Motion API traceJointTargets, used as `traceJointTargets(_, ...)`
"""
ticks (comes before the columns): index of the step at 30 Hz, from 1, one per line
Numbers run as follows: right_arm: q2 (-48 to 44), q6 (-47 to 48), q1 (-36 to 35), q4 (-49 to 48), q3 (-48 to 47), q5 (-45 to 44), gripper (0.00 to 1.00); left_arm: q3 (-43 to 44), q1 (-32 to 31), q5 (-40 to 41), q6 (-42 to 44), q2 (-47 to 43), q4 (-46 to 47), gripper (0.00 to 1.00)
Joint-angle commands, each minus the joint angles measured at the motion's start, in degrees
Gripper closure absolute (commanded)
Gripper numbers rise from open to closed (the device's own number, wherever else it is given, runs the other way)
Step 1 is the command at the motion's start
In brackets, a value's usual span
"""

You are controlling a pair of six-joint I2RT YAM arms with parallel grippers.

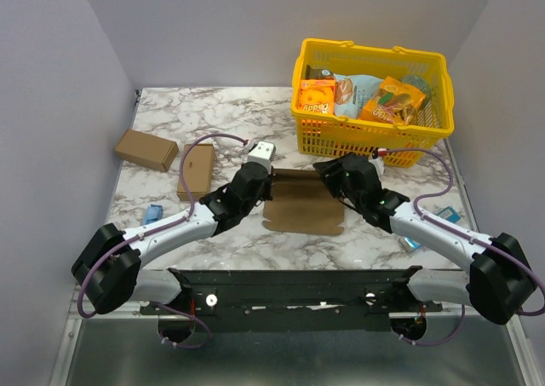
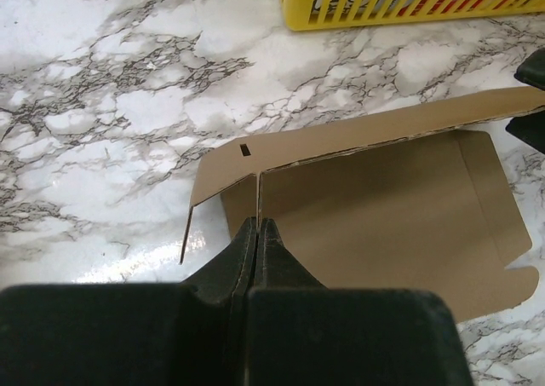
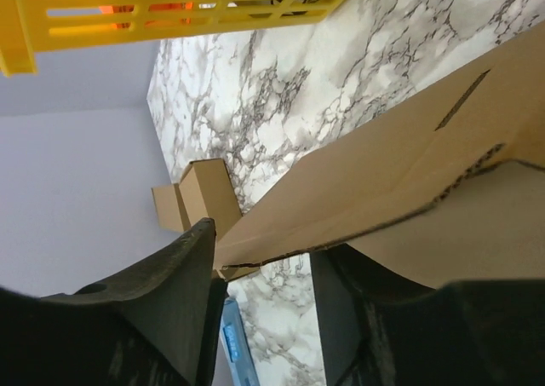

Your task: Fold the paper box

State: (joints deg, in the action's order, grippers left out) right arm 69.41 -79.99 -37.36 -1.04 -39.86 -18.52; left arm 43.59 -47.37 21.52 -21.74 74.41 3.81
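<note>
The paper box [image 1: 305, 205] lies mostly flat in the middle of the marble table, a brown sheet with its far panel and left side flap raised. In the left wrist view, my left gripper [image 2: 257, 225] is shut on the thin upright flap at the left end of the paper box [image 2: 383, 207]. My left gripper [image 1: 269, 184] sits at the sheet's left edge. My right gripper [image 1: 329, 174] is at the far right corner. Its jaws [image 3: 264, 265] stand apart, with the raised panel's [image 3: 383, 164] edge between them. One finger [image 3: 189, 262] touches that edge.
A yellow basket [image 1: 372, 92] with snack packets stands at the back right, close behind the right gripper. Two smaller cardboard boxes [image 1: 146, 150] [image 1: 197, 171] lie on the left. Small blue packets [image 1: 153, 213] [image 1: 409, 243] lie near each arm.
</note>
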Motion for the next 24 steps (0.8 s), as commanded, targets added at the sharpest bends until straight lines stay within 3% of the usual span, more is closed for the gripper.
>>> traceJointTargets(1, 1.87, -2.10, 0.10, -1.51, -1.63, -4.24, 0.51, -1.40, -0.44, 0.19, -0.06, -1.46, 1.54, 1.00)
traceJointTargets(6, 2.75, -2.72, 0.10, -1.77, -2.07, -3.80, 0.60, -1.06, -0.44, -0.77, -0.06, -0.94, 1.46, 1.00)
traceJointTargets(10, 3.01, -3.51, 0.19, -2.12, -2.24, -4.76, 0.76, -0.70, -0.35, -1.57, -0.24, -0.50, 1.46, 1.00)
traceJointTargets(16, 4.42, -3.69, 0.19, -2.30, -3.29, -6.61, 0.94, 0.26, -0.44, -3.58, 0.29, -1.55, 0.50, 0.67)
traceJointTargets(17, 4.68, -3.60, 0.36, -2.30, -3.47, -6.87, 0.95, 0.35, -0.35, -3.94, 0.55, -1.99, 0.49, 0.52)
traceJointTargets(20, 5.65, -3.60, 0.63, -2.39, -3.91, -6.88, 0.99, 0.44, -0.35, -5.96, 1.69, -4.44, 0.32, 0.22)
traceJointTargets(24, 4.86, -3.60, 0.71, -2.39, -3.21, -7.14, 1.00, -0.44, 0.61, -10.78, 3.97, -9.27, 0.05, 0.09)
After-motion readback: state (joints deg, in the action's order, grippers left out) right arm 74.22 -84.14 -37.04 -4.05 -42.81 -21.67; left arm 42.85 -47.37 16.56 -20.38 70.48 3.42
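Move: The raised panel's free edge lies between the right hand's open fingers, about 2 cm ahead of its hand point and level with it; the box floor is some 9 cm back, 5 cm left and 9 cm below. The yellow basket's middle stands roughly 19 cm ahead and 13 cm right. The left hand already pinches the corner flap at the panel's left end; from that hand, the right-end edge is about 13 cm right and 5 cm ahead. Easing forward about 2.5 cm, first dipping slightly and then rising, the right hand closes its half-open fingers and pinches the raised panel's edge near its right end. The left hand holds the corner flap almost still, then spreads its fingers wide, lets go, and draws up and back some 2 cm. ##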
